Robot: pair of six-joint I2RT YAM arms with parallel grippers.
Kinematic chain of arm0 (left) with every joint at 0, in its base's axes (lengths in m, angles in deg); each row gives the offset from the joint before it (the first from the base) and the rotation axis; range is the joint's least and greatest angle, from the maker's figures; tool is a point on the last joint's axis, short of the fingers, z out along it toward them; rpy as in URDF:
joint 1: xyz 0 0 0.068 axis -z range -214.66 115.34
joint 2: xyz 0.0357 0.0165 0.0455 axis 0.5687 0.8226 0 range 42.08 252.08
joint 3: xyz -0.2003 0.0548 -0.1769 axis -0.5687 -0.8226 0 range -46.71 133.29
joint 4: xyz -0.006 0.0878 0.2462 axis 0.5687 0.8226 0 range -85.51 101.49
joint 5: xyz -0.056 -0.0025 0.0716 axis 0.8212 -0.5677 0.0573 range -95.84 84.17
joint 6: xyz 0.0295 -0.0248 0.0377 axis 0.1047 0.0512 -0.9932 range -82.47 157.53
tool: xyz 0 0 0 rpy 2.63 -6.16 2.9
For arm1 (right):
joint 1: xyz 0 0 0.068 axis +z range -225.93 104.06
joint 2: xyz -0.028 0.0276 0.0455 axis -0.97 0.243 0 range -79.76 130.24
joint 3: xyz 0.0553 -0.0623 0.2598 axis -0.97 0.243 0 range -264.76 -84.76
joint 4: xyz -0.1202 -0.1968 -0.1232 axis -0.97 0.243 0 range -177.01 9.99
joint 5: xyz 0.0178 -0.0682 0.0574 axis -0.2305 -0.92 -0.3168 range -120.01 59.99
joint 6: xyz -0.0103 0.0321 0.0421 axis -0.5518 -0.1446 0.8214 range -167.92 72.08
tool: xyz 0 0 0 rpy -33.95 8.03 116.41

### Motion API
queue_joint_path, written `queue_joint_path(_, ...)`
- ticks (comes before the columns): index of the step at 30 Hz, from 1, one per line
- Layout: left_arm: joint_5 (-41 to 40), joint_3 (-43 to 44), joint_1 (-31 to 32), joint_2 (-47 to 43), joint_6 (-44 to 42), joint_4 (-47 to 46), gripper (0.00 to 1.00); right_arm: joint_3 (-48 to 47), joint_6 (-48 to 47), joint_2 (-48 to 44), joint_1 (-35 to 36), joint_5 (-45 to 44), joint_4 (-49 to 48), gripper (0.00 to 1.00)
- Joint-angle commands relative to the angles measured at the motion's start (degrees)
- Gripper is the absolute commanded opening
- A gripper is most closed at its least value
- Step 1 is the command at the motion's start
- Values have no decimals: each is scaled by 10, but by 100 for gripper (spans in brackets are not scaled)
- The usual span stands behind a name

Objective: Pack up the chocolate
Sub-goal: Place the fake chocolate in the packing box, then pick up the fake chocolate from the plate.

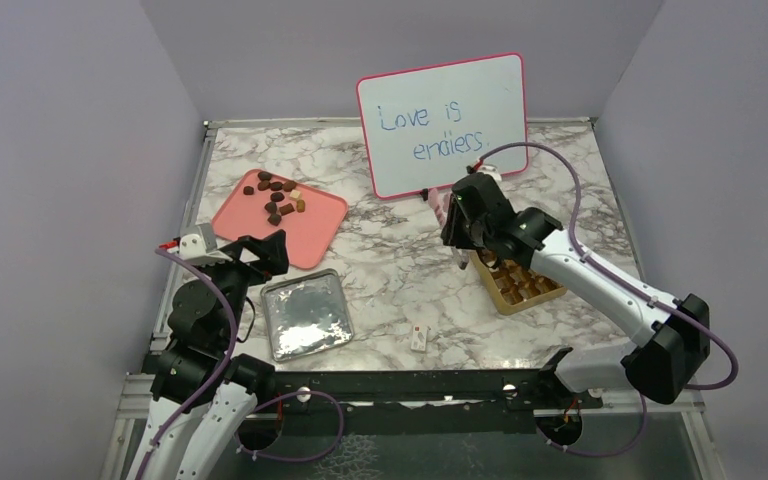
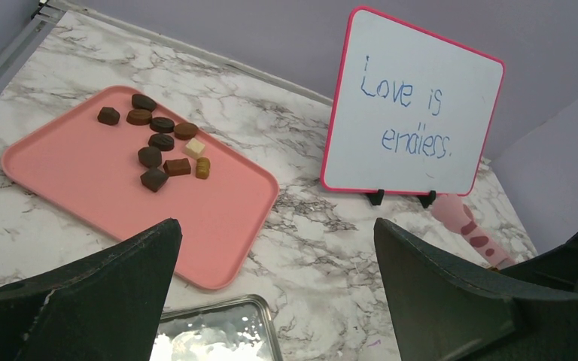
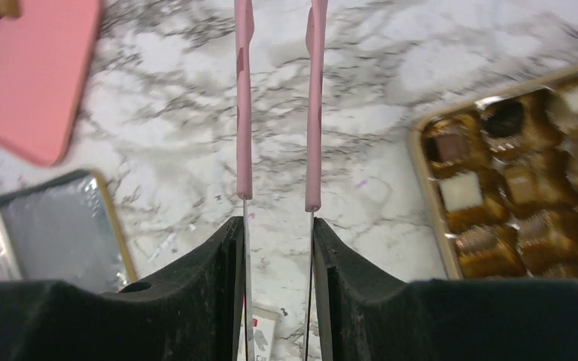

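Several chocolate pieces (image 1: 276,196) (image 2: 158,143), mostly dark brown, lie loose on the far part of a pink tray (image 1: 310,235) (image 2: 83,180). More chocolate (image 3: 463,190) sits in the compartments of the gold box (image 1: 505,297) (image 3: 419,150). My right gripper (image 1: 460,225) (image 3: 276,226) hovers left of the box, shut on pink tongs (image 1: 433,201) (image 3: 244,113) (image 2: 470,226). The tongs' arms stand apart with nothing between them; their tips run out of the wrist view. My left gripper (image 1: 260,255) (image 2: 276,223) is open and empty, near the tray's front corner.
A silver lid (image 1: 305,313) (image 2: 211,331) (image 3: 60,226) lies in front of the tray. A small white tag (image 1: 419,338) (image 3: 260,338) rests near the front edge. A pink-framed whiteboard (image 1: 442,125) (image 2: 414,113) stands at the back, just behind the tongs. Purple walls close three sides.
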Motion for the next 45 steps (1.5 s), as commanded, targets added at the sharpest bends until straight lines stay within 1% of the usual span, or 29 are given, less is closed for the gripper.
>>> queue_joint_path(1,-20,1,-3,-15,-1,-9,99,37,-135,-24,-1,174,-179,39)
queue_joint_path(4,-25,0,-3,-23,0,-9,99,45,-159,-18,-1,221,-221,39)
queue_joint_path(8,-25,2,-3,-18,-1,-9,99,31,-179,16,3,250,-250,39)
queue_joint_path(16,-31,3,-3,-25,-2,-7,99,-44,-205,134,28,270,-274,40)
queue_joint_path(21,-32,4,-3,-24,-2,-5,99,-103,-237,204,52,261,-284,40)
queue_joint_path(25,-32,5,-4,-26,-2,-5,99,-166,-260,270,64,254,-270,40)
queue_joint_path(32,-29,6,-4,-25,-2,-5,99,-291,-317,383,85,215,-231,40)
queue_joint_path(36,-28,5,-4,-25,-2,-4,99,-355,-344,437,87,219,-215,40)
queue_joint_path(43,-30,5,-4,-25,-2,-4,99,-450,-361,522,99,214,-177,41)
queue_joint_path(45,-29,5,-4,-24,-2,-4,99,-473,-357,541,105,183,-163,40)
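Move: Some 35 cm to the left of the right hand, 15 cm farther out and 18 cm below it lies the gold barrel chocolate on the pink tray. The cream piece sits just beyond it, about 3 cm farther out and a centimetre more left. The packing box is about 17 cm to that hand's right and 2 cm back, and the metal tray some 31 cm left and 13 cm back. From the left hand the gold barrel lies about 22 cm ahead, 4 cm left and 28 cm below. Sweeping left by about 27 cm, away from the packing box and towards the chocolates on the pink tray, the right hand carries the empty, open tongs. It also reaches some 10 cm forward and sinks about 6 cm, mostly late. The wrist swings nearly 50 degrees counter-clockwise, bringing the tips round to the tray's pieces, while the fingers keep their hold on the tongs' arms. ##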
